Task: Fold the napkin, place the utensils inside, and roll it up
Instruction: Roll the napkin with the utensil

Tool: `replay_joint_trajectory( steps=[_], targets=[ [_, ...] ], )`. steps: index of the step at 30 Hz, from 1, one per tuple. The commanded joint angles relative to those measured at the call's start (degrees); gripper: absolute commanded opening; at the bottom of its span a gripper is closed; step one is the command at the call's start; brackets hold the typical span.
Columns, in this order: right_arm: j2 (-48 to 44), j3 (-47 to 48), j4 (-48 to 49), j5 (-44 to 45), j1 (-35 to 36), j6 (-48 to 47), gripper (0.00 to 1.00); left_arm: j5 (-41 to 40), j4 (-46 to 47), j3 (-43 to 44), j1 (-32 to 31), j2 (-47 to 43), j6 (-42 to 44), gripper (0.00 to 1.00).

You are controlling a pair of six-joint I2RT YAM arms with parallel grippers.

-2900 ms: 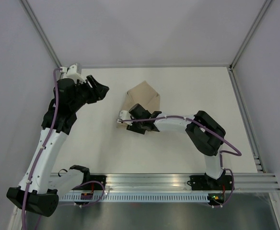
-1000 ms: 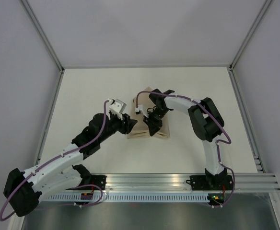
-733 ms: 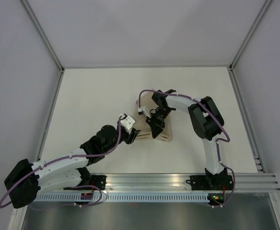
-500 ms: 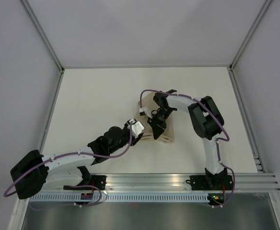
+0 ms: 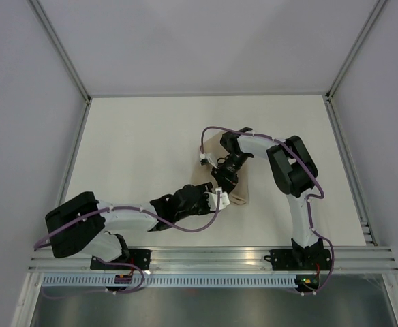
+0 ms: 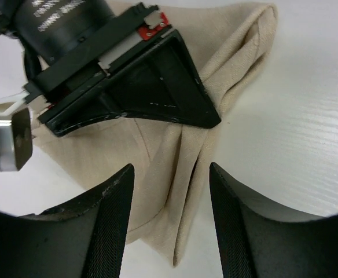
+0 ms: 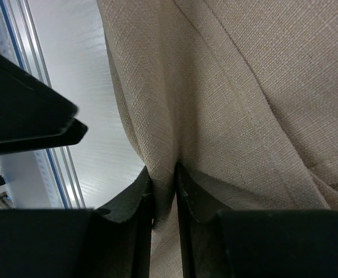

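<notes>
The tan napkin [image 5: 239, 196] lies bunched at mid-table, mostly hidden under both arms. My right gripper [image 5: 224, 180] is shut on a raised fold of it; in the right wrist view the cloth [image 7: 227, 87] is pinched between the jaws [image 7: 164, 200]. My left gripper [image 5: 221, 198] is at the napkin's near corner. It is open [image 6: 172, 231], with the pointed folded corner [image 6: 183, 191] lying between its fingers [image 6: 108, 226] and untouched. The black right gripper [image 6: 149, 87] shows above it. The utensils are out of view.
A metal rail [image 5: 253, 255] carrying both arm bases runs along the near table edge. Grey walls and frame posts [image 5: 61, 51] enclose the white table [image 5: 138, 136]. Purple cables [image 5: 216, 129] loop over the right arm.
My left arm swung from the napkin's left side round to its near corner. The right gripper took its pinch and drew the cloth slightly nearer.
</notes>
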Motion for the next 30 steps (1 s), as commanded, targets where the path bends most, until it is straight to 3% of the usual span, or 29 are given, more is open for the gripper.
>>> replay_joint_trajectory(
  steps=[1, 12, 19, 22, 26, 30],
  targets=[
    [5.97, -3.07, 3.38, 11.68, 0.02, -3.50, 0.14, 0.69, 2.07, 2.19, -1.65, 3.78, 7.22, 0.60],
    [6.41, -2.63, 3.46, 12.12, -0.25, -3.41, 0.13, 1.57, 6.12, 2.71, -1.66, 11.35, 11.62, 0.63],
    [6.85, -2.81, 3.46, 12.12, -0.42, -3.41, 0.13, 1.83, 5.50, 3.51, -1.66, 15.48, 12.85, 0.60],
    [6.94, -2.81, 3.46, 12.12, -0.42, -3.50, 0.13, 2.45, 4.28, 3.68, -1.66, 16.19, 12.59, 0.52],
    [7.02, -2.90, 3.38, 12.03, -0.60, -3.59, 0.13, 3.94, 1.82, 4.38, -1.66, 17.07, 12.15, 0.32],
    [6.94, -2.90, 3.46, 11.86, -0.69, -3.59, 0.13, 5.52, -1.79, 6.05, -1.66, 17.77, 11.37, 0.19]
  ],
)
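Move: The left hand, open, hangs some 6 cm above the napkin's rolled near edge; the spot it goes for lies about 2 cm to its right and level with it forward. The right gripper's fingertips, already pinching the roll, are about 5 cm to the left hand's right, 1 cm ahead and 7 cm below. The napkin's near corner lies some 9 cm right and 5 cm back. From the right hand, that spot is about 3 cm left, straight across at its own height. Down by about 6 cm, with a drift of some 2 cm to its right and a wrist turn of about 15 degrees, the left hand sinks astride the rolled edge just left of the right gripper, then shuts its fingers and pinches the roll. The right hand keeps its own pinch and eases back a little over 1 cm. ##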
